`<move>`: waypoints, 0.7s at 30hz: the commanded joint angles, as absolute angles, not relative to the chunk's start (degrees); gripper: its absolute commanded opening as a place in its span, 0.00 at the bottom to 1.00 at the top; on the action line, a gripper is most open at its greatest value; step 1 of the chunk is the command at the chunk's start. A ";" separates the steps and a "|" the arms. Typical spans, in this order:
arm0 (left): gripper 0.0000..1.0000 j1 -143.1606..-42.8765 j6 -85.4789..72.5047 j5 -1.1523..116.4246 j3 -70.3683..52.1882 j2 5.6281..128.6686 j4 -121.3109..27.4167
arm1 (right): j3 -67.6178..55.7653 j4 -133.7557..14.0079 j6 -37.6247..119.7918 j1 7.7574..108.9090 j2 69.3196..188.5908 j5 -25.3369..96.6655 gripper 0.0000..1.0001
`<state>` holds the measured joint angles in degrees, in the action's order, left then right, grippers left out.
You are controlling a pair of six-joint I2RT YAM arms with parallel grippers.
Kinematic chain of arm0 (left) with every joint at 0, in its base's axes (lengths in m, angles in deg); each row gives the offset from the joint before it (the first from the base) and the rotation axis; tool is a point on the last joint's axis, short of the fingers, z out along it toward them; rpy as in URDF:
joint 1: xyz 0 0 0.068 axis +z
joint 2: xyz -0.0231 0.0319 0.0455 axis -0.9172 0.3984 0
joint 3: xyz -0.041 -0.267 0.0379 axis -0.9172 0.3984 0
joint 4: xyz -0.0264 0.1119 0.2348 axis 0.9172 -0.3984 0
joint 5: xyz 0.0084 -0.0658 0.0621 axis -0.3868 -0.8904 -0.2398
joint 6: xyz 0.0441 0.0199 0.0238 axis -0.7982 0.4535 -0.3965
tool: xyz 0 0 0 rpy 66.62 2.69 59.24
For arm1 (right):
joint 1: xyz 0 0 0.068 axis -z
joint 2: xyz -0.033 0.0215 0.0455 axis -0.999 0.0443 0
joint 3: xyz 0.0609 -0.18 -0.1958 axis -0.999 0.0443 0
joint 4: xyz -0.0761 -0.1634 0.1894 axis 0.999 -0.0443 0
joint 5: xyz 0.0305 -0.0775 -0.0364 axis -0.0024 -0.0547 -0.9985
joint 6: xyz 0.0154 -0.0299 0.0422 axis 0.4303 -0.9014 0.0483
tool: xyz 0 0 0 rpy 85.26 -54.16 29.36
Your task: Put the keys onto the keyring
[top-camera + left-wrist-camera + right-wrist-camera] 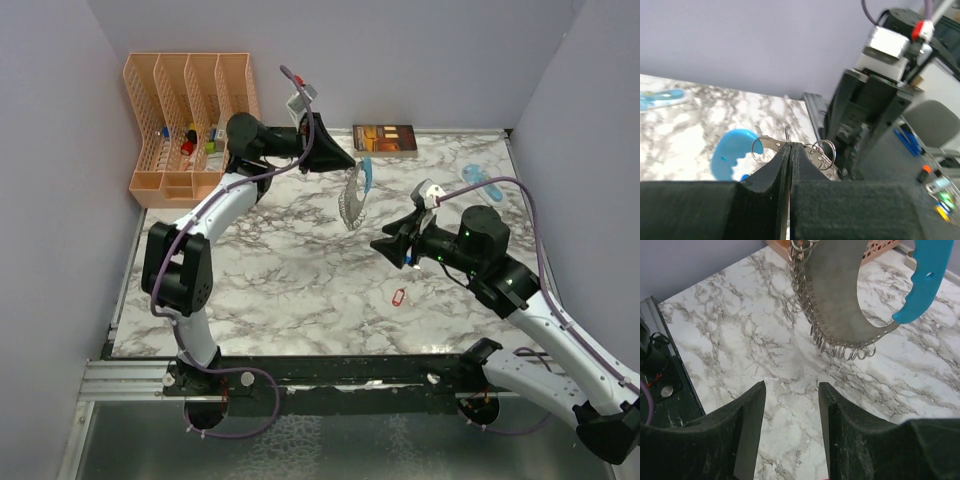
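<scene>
My left gripper [335, 152] is raised over the far middle of the table and is shut on the keyring [354, 198]. The keyring is a curved grey metal plate with several small rings and a light-blue strap [367, 172], and it hangs below the jaws. In the left wrist view the jaws pinch the plate [771, 144] between ring loops. The right gripper [383, 243] stands open a short way right of the keyring [840, 305], nothing between its fingers [752, 405]. A red key [398, 297] tag lies on the marble. A small dark blue bit [411, 262] shows under the right gripper; what it is I cannot tell.
An orange mesh file organizer [190, 120] stands at the back left. A brown book [384, 140] lies at the back wall. A pale-blue see-through object [480, 180] lies at the back right. Grey walls close in three sides.
</scene>
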<state>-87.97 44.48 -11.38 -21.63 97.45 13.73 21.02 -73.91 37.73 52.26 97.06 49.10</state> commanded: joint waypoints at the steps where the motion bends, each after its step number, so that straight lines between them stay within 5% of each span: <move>1: 0.00 -87.64 16.51 -2.06 -24.17 91.21 -18.13 | 19.25 -74.26 38.74 51.97 94.47 46.33 0.48; 9: 0.00 -89.47 -26.00 14.60 -23.78 86.41 -56.01 | 19.63 -74.16 38.51 52.01 94.55 45.87 0.48; 21: 0.00 -89.37 -43.54 27.91 -15.23 82.21 -63.18 | 21.09 -71.90 40.05 52.02 95.42 45.85 0.48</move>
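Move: The keyring already hangs from the left gripper's shut fingers, high over the table; the bare patch of table it is taken down to lies about 6 cm ahead of that hand, 4 cm to its left and 37 cm below. The open right gripper is some 10 cm back, 5 cm right and 10 cm lower; the blue key tag is about level ahead, 15 cm right, the red key tag 10 cm back, 12 cm right, both on the table. From the right hand, that patch is some 16 cm ahead, 9 cm left and 27 cm down. The keyring is carried by the left hand, first forward about 5 cm at nearly the same height, then steeply down some 16 cm towards the bare patch, drifting a little left and away from the right gripper. As it goes, the wrist turns counter-clockwise by nearly 30 degrees and tips the right-pointing fingers down; they stay shut on the ring. ##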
